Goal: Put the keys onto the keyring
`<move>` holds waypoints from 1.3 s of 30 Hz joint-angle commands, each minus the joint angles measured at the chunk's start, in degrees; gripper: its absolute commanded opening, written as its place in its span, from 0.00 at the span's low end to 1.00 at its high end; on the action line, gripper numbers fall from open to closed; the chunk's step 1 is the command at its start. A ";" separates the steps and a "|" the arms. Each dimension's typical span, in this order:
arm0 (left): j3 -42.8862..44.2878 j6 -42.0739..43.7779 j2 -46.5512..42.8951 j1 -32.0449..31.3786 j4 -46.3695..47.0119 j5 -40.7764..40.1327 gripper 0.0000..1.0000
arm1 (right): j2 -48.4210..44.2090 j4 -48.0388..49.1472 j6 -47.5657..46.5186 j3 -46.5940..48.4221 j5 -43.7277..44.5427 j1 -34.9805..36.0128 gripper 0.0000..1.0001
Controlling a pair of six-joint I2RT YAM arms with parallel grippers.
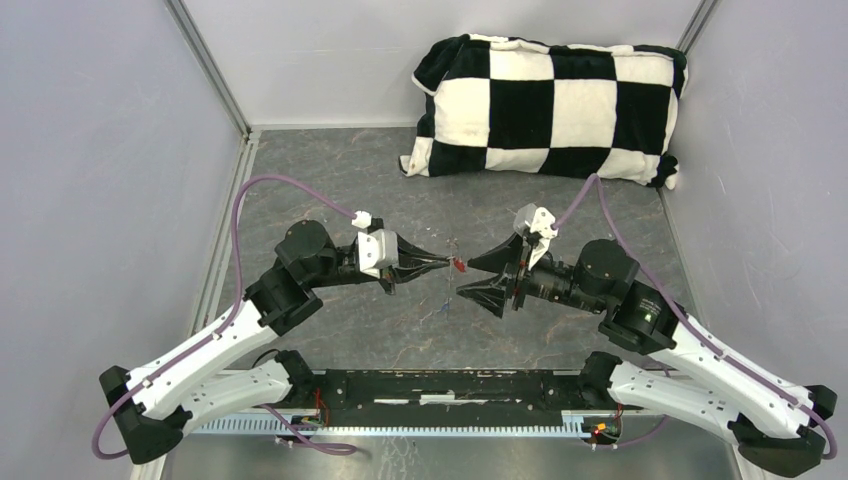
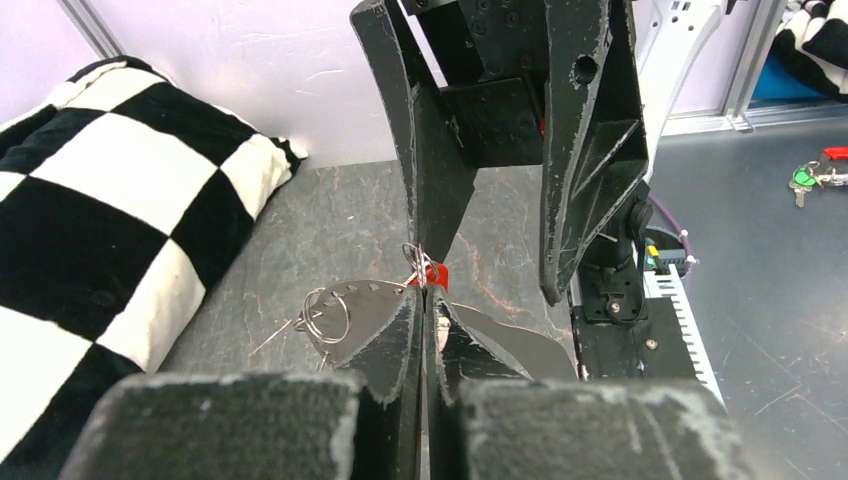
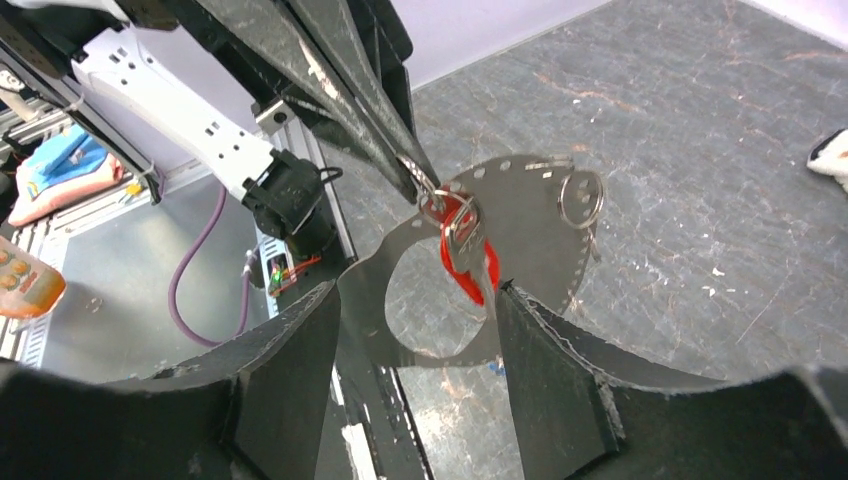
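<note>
My left gripper (image 1: 448, 263) (image 2: 425, 292) is shut, pinching the top edge of the keyring (image 3: 530, 195), a flat grey plate with a hole-dotted border that hangs below its tips above the table. The red-headed key (image 3: 466, 250) (image 2: 437, 275) (image 1: 458, 266) dangles from a small wire ring right at that pinch. A larger split ring (image 3: 580, 197) (image 2: 326, 315) sits on the plate's far side. My right gripper (image 1: 464, 278) (image 3: 418, 287) stands open, facing the left one, its fingers just short of the plate and holding nothing. A small blue speck (image 3: 497, 368) shows under the plate; I cannot tell whether it is the other key.
A black-and-white checkered pillow (image 1: 545, 105) (image 2: 100, 220) lies at the back right of the dark stone-patterned table. Grey walls close in the left, right and back. The arms' base rail (image 1: 450, 392) runs along the near edge. A green-headed key bunch (image 2: 810, 178) lies outside the enclosure.
</note>
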 commanded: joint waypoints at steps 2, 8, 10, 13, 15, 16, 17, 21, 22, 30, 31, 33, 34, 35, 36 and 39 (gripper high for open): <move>2.50 -3.28 -0.17 0.12 6.21 -0.43 0.02 | 0.58 8.79 1.29 0.94 1.81 -0.19 0.62; 2.69 -4.02 -0.57 0.12 6.65 -0.41 0.02 | 1.66 9.78 -0.01 0.85 2.18 -0.16 0.53; 2.63 -4.10 -0.63 0.12 6.72 -0.34 0.02 | 1.50 9.37 -0.06 0.78 2.60 -0.20 0.51; 2.39 -4.34 -0.79 0.12 7.10 -0.30 0.02 | 1.25 8.95 -0.33 0.60 2.79 -0.20 0.48; 2.44 -4.61 -0.73 0.14 7.39 -0.02 0.02 | 1.18 8.72 -0.65 0.42 2.60 -0.20 0.43; 2.53 -4.67 -0.72 0.12 7.44 0.14 0.02 | 1.17 8.75 -0.83 0.37 2.41 -0.18 0.40; 2.64 -4.83 -0.78 0.12 7.44 0.28 0.02 | 1.09 8.71 -0.93 0.32 2.35 -0.15 0.36; 2.80 -5.00 -0.92 0.12 7.36 1.40 0.02 | 0.63 7.40 -1.67 0.40 3.43 -0.19 0.30; 2.88 -5.07 -0.97 0.12 7.29 1.58 0.02 | 0.57 6.80 -1.93 0.54 3.88 -0.17 0.29; 2.89 -5.59 -1.07 0.12 7.69 2.24 0.02 | 1.22 8.17 -1.63 -0.42 3.16 -0.17 0.40; 2.89 -5.65 -1.07 0.12 7.70 2.30 0.02 | 1.61 8.37 -1.52 -0.38 2.94 -0.21 0.40; 2.89 -5.69 -1.02 0.12 7.79 2.25 0.02 | 2.14 9.16 -1.57 -0.47 2.24 -0.21 0.40; 2.81 -5.63 -1.16 0.12 7.79 2.18 0.02 | 2.42 9.55 -1.51 -0.47 2.06 -0.14 0.39; 2.76 -5.61 -1.14 0.12 7.87 2.17 0.02 | 2.66 9.70 -1.53 -0.47 1.89 -0.20 0.38; 2.72 -5.55 -1.19 0.12 7.81 2.17 0.02 | 2.91 9.76 -1.53 -0.39 1.84 -0.18 0.37; 2.71 -5.28 -1.31 0.12 7.64 1.84 0.02 | 2.96 9.65 -1.91 -0.38 1.33 -0.19 0.25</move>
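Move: The red tag with its keys hangs from a small ring in the left hand's shut fingertips, about 2 cm ahead of the open right hand, 2 cm to its left and 1 cm above. The grey plate's middle is level with the right hand fore-and-aft, some 3 cm to its left and 3 cm below; a loose wire ring on the plate's far end lies about 7 cm ahead and 3 cm left. From the left hand the tag lies 1 cm back, 2 cm to its right and 1 cm lower. The right hand lifts about 2 cm while edging forward and left to the red tag, then nearly holds its place as its fingers narrow around the tag, open again slightly, and start closing once more as the hand eases left and a little down, leaving them about half as wide as at the start. Meanwhile the left hand keeps its pinch on the small ring by the plate's edge, rising about 1.5 cm and then drawing back slightly. ##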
